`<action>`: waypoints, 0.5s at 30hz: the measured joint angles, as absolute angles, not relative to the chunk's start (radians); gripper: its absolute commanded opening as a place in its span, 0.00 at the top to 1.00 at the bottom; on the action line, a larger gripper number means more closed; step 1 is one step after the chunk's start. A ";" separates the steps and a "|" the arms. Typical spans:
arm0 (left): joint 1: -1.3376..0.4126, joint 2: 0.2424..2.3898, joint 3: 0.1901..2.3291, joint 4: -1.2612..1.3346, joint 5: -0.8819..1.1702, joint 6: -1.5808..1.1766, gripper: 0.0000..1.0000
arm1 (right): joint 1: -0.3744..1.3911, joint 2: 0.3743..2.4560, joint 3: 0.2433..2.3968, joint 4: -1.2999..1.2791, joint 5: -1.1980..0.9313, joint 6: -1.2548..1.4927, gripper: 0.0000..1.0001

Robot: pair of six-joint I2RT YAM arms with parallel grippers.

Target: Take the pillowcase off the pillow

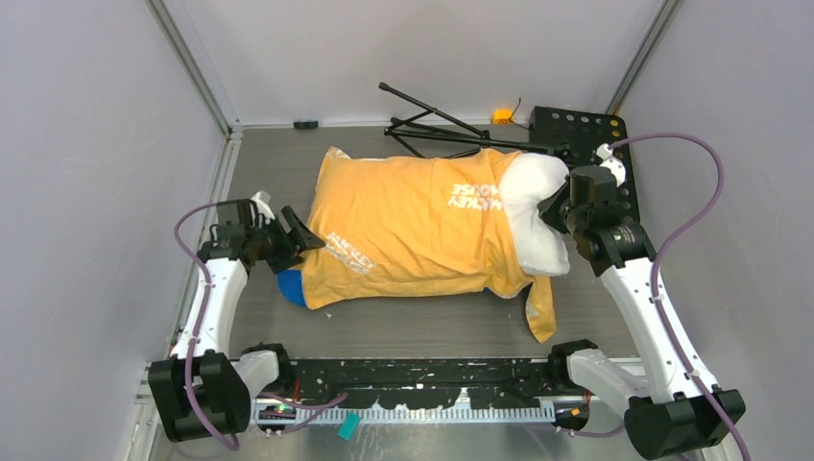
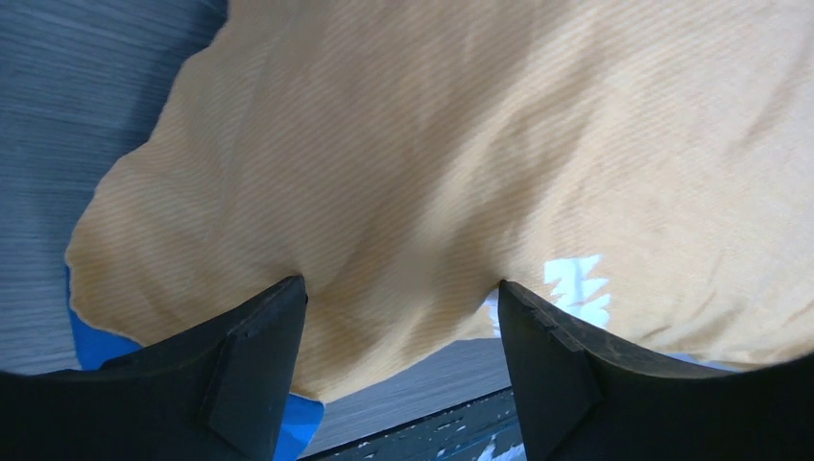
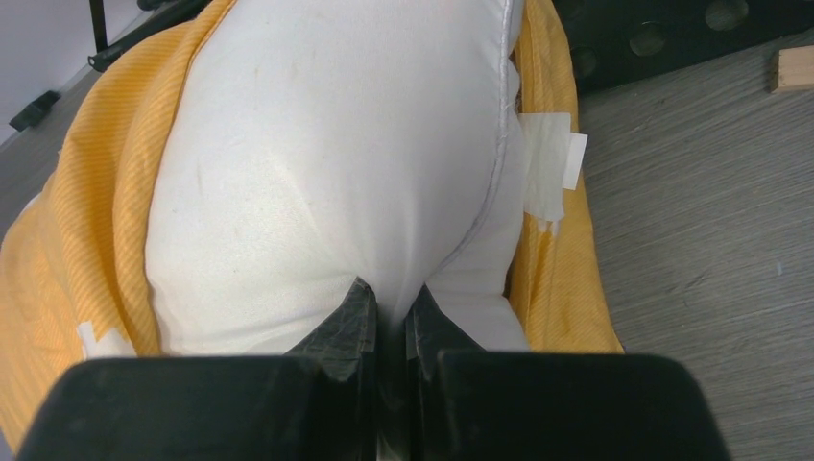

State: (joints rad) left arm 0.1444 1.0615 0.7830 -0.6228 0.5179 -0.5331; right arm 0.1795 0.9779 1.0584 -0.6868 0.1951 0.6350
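The orange-yellow pillowcase point(image 1: 413, 230) with white lettering lies across the middle of the table and covers most of the white pillow point(image 1: 533, 206), whose right end sticks out. My right gripper point(image 1: 555, 213) is shut on that bare pillow end point(image 3: 326, 163), pinching a fold between its fingers point(image 3: 350, 317). My left gripper point(image 1: 299, 238) is open at the pillowcase's left end, its fingertips point(image 2: 278, 307) touching the fabric point(image 2: 461, 154) with a bulge between them. A blue patch point(image 1: 291, 286) shows at the near left corner, and also in the left wrist view point(image 2: 91, 346).
A black folded tripod point(image 1: 432, 125) lies at the back behind the pillow. A black perforated plate point(image 1: 586, 130) stands at the back right beside a small orange block point(image 1: 501, 116). A black rail point(image 1: 422, 375) runs along the near edge. Grey walls enclose the table.
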 measured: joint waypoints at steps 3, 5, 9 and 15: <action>0.144 1.071 0.785 -0.638 0.467 -0.520 0.48 | 0.179 0.978 1.058 -0.683 0.191 0.635 1.00; 0.144 1.071 0.785 -0.644 0.439 -0.508 0.76 | 0.179 0.978 1.058 -0.682 0.189 0.635 1.00; 0.144 1.067 0.785 -0.643 0.411 -0.504 1.00 | 0.179 0.978 1.058 -0.681 0.189 0.635 1.00; 0.143 1.065 0.821 -0.677 0.344 -0.490 1.00 | 0.179 0.978 1.058 -0.681 0.189 0.635 1.00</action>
State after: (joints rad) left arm 0.1432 1.0653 0.8211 -0.6769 0.3439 -0.4900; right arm 0.1795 0.9779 1.0580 -0.6811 0.1890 0.6350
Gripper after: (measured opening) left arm 0.009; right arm 0.118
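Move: The pillowcase's left edge, bunched just below the left gripper's open fingers, is about 2 cm to their left, 2 cm down and level fore and aft. The blue corner lies some 8 cm back, 5 cm left and 6 cm below that hand, the white lettering about 7 cm right, 1 cm back and 2 cm down. From the right hand, which already grips the bare pillow end, that left edge is roughly 44 cm left, 7 cm back and 9 cm lower. The pillowcase's left edge is pinched by the left gripper: its open fingers slide left and dip about 1 cm onto the cloth, shut fully on a fold, then keep easing left and start to lift, about 3 cm leftward in all, with a roll of roughly 10 degrees that raises the hand's left side. The right hand stays put, still gripping the white pillow end. ##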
